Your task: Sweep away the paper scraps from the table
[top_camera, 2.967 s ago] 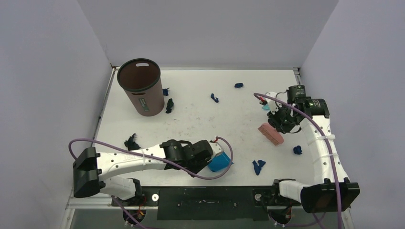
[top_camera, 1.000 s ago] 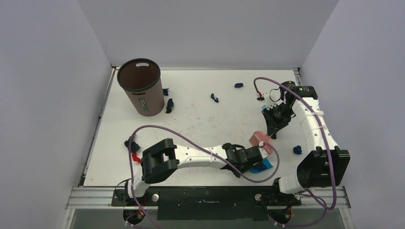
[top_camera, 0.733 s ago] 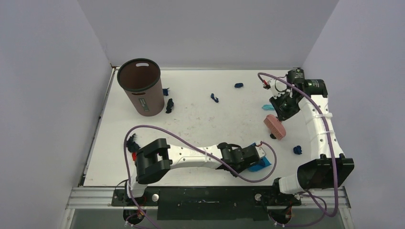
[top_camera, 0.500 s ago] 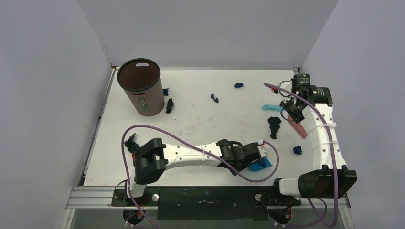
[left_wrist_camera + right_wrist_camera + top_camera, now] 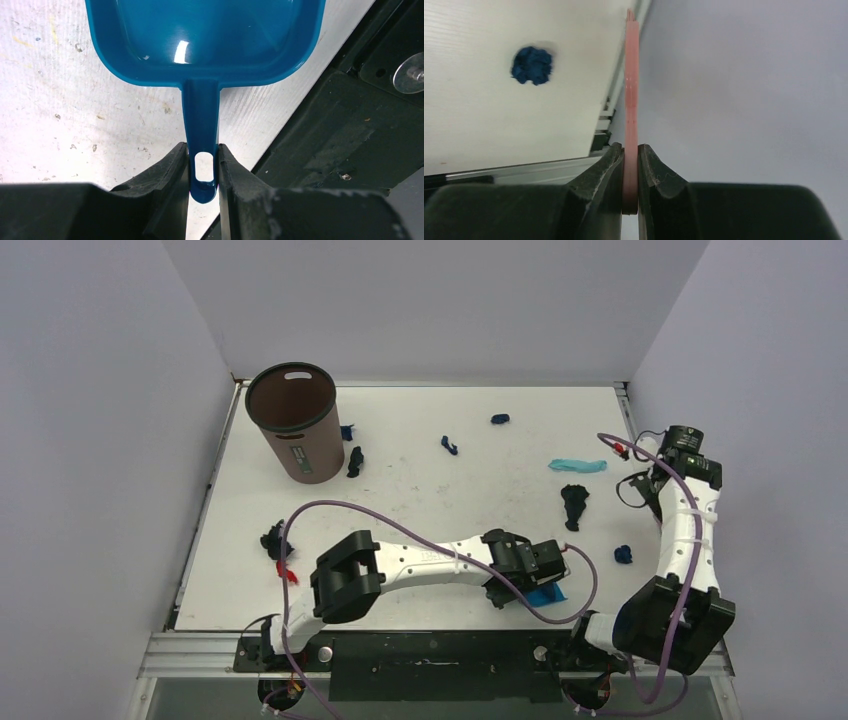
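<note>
Several dark navy paper scraps lie on the white table [image 5: 420,500]: one at the back [image 5: 499,419], one near it [image 5: 449,445], one by the bin [image 5: 354,462], one at the left [image 5: 273,539], a larger one right of centre [image 5: 573,502] and one near the right edge [image 5: 623,554], which also shows in the right wrist view [image 5: 532,65]. My left gripper [image 5: 522,568] [image 5: 203,167] is shut on the handle of the bright blue dustpan [image 5: 205,35] [image 5: 546,595], at the near edge. My right gripper [image 5: 645,490] [image 5: 631,155] is shut on a thin pink brush handle [image 5: 631,90] at the table's right edge. The brush head is hidden.
A brown bin [image 5: 295,425] stands upright at the back left, with a small scrap [image 5: 346,432] beside it. A light teal strip [image 5: 577,465] lies at the right. Grey walls close in on three sides. The black base plate [image 5: 345,140] runs along the near edge.
My right gripper has swung the pink brush from the middle right of the table out to the right edge. The large dark scraps now lie uncovered there. My left gripper has shifted slightly right with the dustpan.
</note>
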Robot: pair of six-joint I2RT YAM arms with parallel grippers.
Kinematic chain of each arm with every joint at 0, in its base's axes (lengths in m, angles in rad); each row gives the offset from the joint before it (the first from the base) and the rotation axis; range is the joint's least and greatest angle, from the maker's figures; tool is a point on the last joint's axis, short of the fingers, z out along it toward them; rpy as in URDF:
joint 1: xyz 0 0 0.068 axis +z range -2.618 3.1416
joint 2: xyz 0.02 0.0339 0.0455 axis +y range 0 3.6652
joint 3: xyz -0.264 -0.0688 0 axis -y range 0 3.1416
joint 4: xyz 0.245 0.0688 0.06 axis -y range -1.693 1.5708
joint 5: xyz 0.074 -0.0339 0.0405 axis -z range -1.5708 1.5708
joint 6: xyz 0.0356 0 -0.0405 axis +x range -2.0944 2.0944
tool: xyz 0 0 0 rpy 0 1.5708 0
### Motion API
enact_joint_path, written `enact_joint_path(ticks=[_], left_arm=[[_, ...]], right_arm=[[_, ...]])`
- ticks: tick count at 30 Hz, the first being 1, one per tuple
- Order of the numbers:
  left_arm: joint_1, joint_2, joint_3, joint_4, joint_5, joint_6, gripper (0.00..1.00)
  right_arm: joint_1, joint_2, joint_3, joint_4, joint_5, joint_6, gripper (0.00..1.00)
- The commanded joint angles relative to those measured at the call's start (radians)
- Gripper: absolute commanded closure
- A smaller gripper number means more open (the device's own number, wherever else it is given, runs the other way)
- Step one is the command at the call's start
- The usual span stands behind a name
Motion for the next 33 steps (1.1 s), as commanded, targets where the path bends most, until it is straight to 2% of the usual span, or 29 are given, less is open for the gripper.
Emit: enact_joint_path(ticks=[1, 6, 11, 16, 23, 28, 33], left_arm=[[0.001, 0.044, 0.102, -0.062, 0.024, 0.023, 1.00], [0.003, 0.098, 0.150, -0.093, 0.038, 0.033, 1.00], [0.008, 0.107, 0.154, -0.085, 0.036, 0.034, 1.00], [0.011, 0.103, 0.140, -0.026, 0.032, 0.042, 1.00], [0.013, 0.160, 0.210, -0.038, 0.025, 0.048, 1.00], [0.016, 0.134, 0.178, -0.004, -0.011, 0.035, 1.00], [0.023, 0.068, 0.071, 0.099, -0.044, 0.026, 1.00]], right_arm=[[0.010, -0.005, -0.058, 0.042, -0.163, -0.014, 0.95], [0.145, -0.017, -0.123, 0.045, -0.159, 0.090, 0.95], [0.224, -0.036, -0.142, -0.036, -0.240, 0.160, 0.95], [0.262, -0.058, -0.054, -0.190, -0.407, 0.160, 0.95], [0.288, -0.008, 0.078, -0.368, -0.679, 0.176, 0.95], [0.292, 0.000, 0.111, -0.370, -0.688, 0.227, 0.95], [0.294, -0.008, 0.164, -0.370, -0.659, 0.241, 0.95]])
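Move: The loose blue paper scrap lies about 6 cm left of the right hand, 2 cm nearer the base and some 17 cm below it. The blue dustpan is roughly 23 cm left and 12 cm back of that hand, with the black scrap 14 cm left and 10 cm ahead. From the left hand, which grips the dustpan's handle, the blue scrap is about 23 cm right and 10 cm ahead, and the dustpan's tray is 8 cm right. Still gripping the pink brush, the right hand sweeps some 20 cm left towards the dustpan, dipping about 5 cm and rising back to its starting height, drawing slightly back late on, while the wrist rolls some 40 degrees so the fingers swing from pointing down-right to down-left. Meanwhile the left hand keeps its hold on the dustpan's handle and lowers it about 3 cm, edging it a little right towards the blue scrap. ##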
